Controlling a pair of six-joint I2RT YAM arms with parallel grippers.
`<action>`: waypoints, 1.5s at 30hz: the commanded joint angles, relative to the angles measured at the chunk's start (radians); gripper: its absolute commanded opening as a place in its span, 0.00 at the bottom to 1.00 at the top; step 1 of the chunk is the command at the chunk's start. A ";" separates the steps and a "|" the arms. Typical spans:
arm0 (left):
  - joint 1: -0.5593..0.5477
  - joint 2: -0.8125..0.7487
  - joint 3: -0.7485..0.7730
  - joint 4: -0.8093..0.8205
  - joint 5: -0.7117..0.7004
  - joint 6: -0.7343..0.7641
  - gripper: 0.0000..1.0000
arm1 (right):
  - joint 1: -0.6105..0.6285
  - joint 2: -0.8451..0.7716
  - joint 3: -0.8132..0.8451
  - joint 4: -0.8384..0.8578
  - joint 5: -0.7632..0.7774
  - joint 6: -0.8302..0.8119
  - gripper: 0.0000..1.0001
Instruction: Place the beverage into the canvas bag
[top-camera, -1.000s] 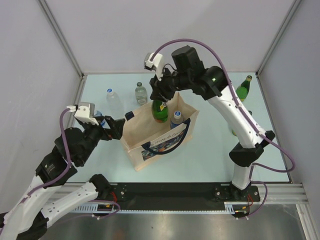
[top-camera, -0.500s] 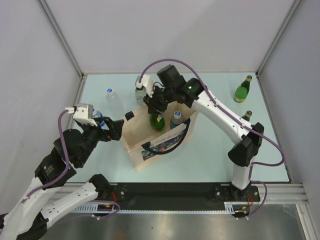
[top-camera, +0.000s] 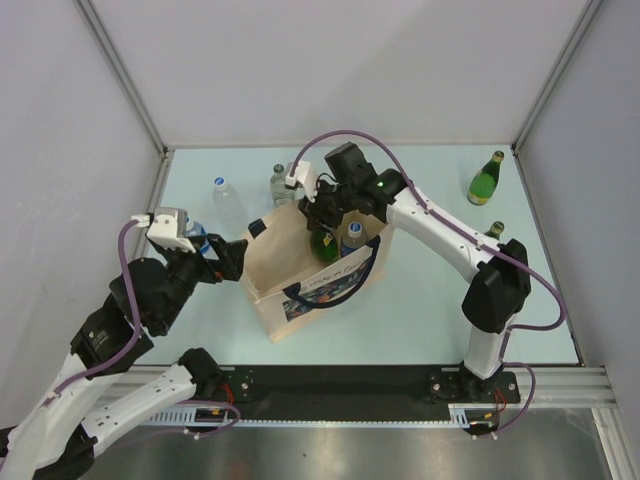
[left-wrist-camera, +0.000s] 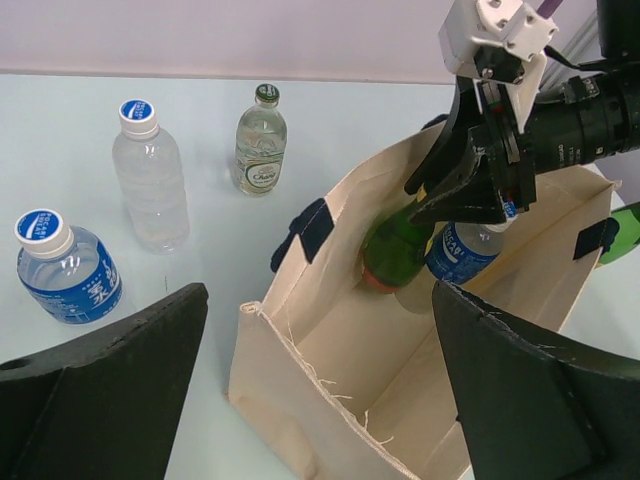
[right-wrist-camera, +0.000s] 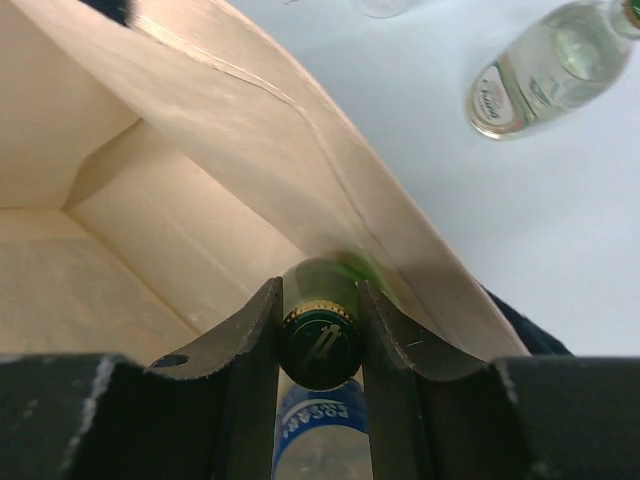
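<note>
The beige canvas bag with navy handles stands open mid-table; it also shows in the left wrist view and the right wrist view. My right gripper is shut on the neck of a green glass bottle, holding it inside the bag's mouth against the far wall. A blue-labelled water bottle stands in the bag beside it. My left gripper is open at the bag's left end, its fingers wide on either side of the corner.
A clear water bottle and a small glass bottle stand behind the bag. A blue-labelled bottle stands by my left gripper. A green bottle stands far right, another bottle behind the right arm.
My right gripper has come down, lowering the green bottle from above the bag into its mouth. The left arm has hardly moved.
</note>
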 joint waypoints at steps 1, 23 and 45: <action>0.003 -0.003 -0.002 0.007 -0.013 -0.019 1.00 | -0.033 -0.106 0.002 0.199 -0.007 -0.040 0.00; 0.003 0.026 -0.002 0.024 -0.007 -0.008 1.00 | -0.116 -0.172 -0.176 0.203 0.003 -0.086 0.00; 0.003 0.032 0.013 0.018 0.001 -0.010 1.00 | -0.098 -0.127 -0.236 0.157 0.012 -0.047 0.37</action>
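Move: The green bottle is already held by its neck, tilted, inside the canvas bag. The blue-labelled bottle it goes in beside stands about 6 cm to the right of the right hand, some 2 cm back and 8 cm lower. The clear glass bottle stands outside the bag, some 11 cm ahead, 10 cm left and 9 cm below. From the left hand the blue-labelled bottle lies roughly 13 cm ahead, 24 cm right and 19 cm below. Keep the right gripper shut on the green bottle's neck and carry the bottle about 5 cm to the right inside the bag, towards and against the blue-labelled bottle, easing some 2 cm forward at first. Then lower it about 4 cm deeper while coming back slightly, the wrist nearly unturned and the fingers keeping their grip. ##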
